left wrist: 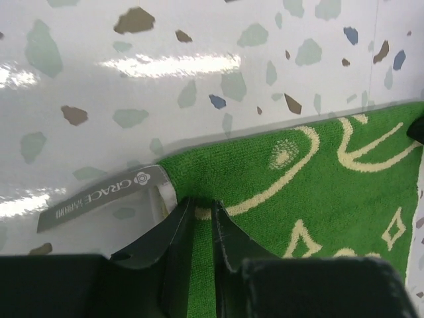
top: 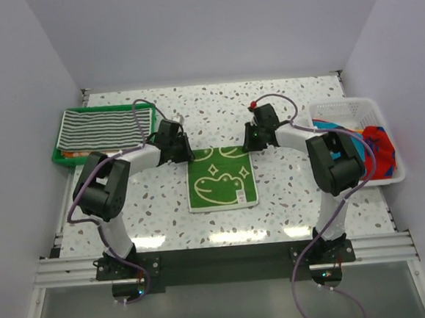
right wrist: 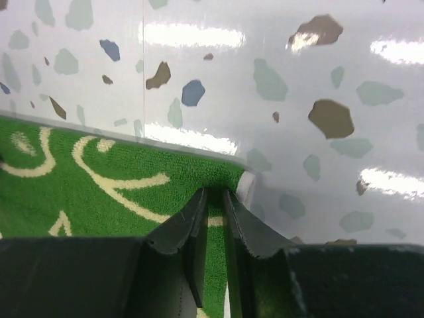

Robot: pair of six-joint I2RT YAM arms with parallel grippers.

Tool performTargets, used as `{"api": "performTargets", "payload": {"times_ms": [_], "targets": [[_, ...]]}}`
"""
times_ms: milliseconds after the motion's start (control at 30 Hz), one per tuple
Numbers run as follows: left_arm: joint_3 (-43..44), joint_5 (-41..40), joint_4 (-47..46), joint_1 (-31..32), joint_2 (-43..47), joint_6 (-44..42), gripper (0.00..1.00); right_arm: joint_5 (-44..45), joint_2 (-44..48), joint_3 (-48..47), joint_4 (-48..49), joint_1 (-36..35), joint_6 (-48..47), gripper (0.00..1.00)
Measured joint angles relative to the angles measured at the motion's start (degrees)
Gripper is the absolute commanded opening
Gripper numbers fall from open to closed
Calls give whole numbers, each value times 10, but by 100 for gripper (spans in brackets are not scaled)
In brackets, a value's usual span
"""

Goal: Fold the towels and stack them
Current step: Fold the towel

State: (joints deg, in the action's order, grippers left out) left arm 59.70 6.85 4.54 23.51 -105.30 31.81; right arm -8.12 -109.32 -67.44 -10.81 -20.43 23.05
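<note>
A green towel (top: 221,180) with white drawings lies flat in the middle of the table. My left gripper (top: 185,155) is at its far left corner, my right gripper (top: 252,142) at its far right corner. In the left wrist view, the left gripper (left wrist: 201,202) pinches a ridge of the green towel (left wrist: 318,185) beside a grey label (left wrist: 99,195). The right wrist view shows the right gripper (right wrist: 215,192) closed on the green towel (right wrist: 99,192) just inside its corner. A black-and-white striped towel (top: 103,128) lies folded at the far left. A red towel (top: 379,142) lies crumpled at the right.
The striped towel rests in a green tray (top: 59,153) at the back left. A white mesh basket (top: 356,107) at the right wall holds the red towel and other coloured cloth. White walls close in the speckled table (top: 296,196) on three sides.
</note>
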Motion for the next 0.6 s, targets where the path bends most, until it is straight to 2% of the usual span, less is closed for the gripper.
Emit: {"api": "performTargets", "payload": {"times_ms": [133, 233, 267, 300, 367, 400, 433, 533, 600], "targets": [[2, 1, -12, -14, -6, 0, 25, -22, -10, 1, 23, 27, -1, 20], [9, 5, -10, -14, -7, -10, 40, -30, -10, -2, 18, 33, -18, 26], [13, 5, -7, -13, -7, -15, 52, -33, -10, -7, 9, 34, -31, 28], [19, 7, -2, -13, -7, -23, 57, -34, -10, -13, -1, 34, -41, 30], [38, 7, 12, -14, -7, -45, 71, -37, -10, -41, -41, 33, -77, 43], [55, 7, 26, -14, -7, -63, 74, -37, -10, -59, -64, 33, -99, 51], [73, 7, 40, -14, -7, -85, 79, -38, -10, -84, -90, 34, -125, 53], [132, 11, 71, -15, -7, -165, 86, -40, -10, -144, -145, 37, -193, 56], [170, 25, 94, -18, -7, -231, 86, -46, -14, -186, -177, 40, -244, 56]]}}
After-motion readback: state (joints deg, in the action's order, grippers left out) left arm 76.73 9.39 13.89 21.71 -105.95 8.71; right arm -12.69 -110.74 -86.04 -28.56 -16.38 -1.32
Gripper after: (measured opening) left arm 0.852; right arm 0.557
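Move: Both hands rest nearly shut fingertips on the spread green towel, just inside its far corners. From the left hand the towel's middle lies about 9 cm back, 10 cm right and barely below; its grey tag some 4 cm left and 2 cm ahead, the green tray roughly 31 cm left and 12 cm ahead. From the right hand the towel's middle is about 9 cm back and 10 cm left, and the white basket some 37 cm right and 1 cm ahead. With their nearly shut fingertips still on the towel, both hands first slide forward and apart by a centimetre or so, left hand to the left and right hand to the right, drawing the far corners outward. Then the fingers spread wide on the left and about halfway on the right as both hands lift off, the left rising 8 cm while going 6 cm forward past the far edge, the right somewhat less and still edging right, each tilting its fingertips up and turning inward by under 20 degrees, left clockwise, right counter-clockwise. ##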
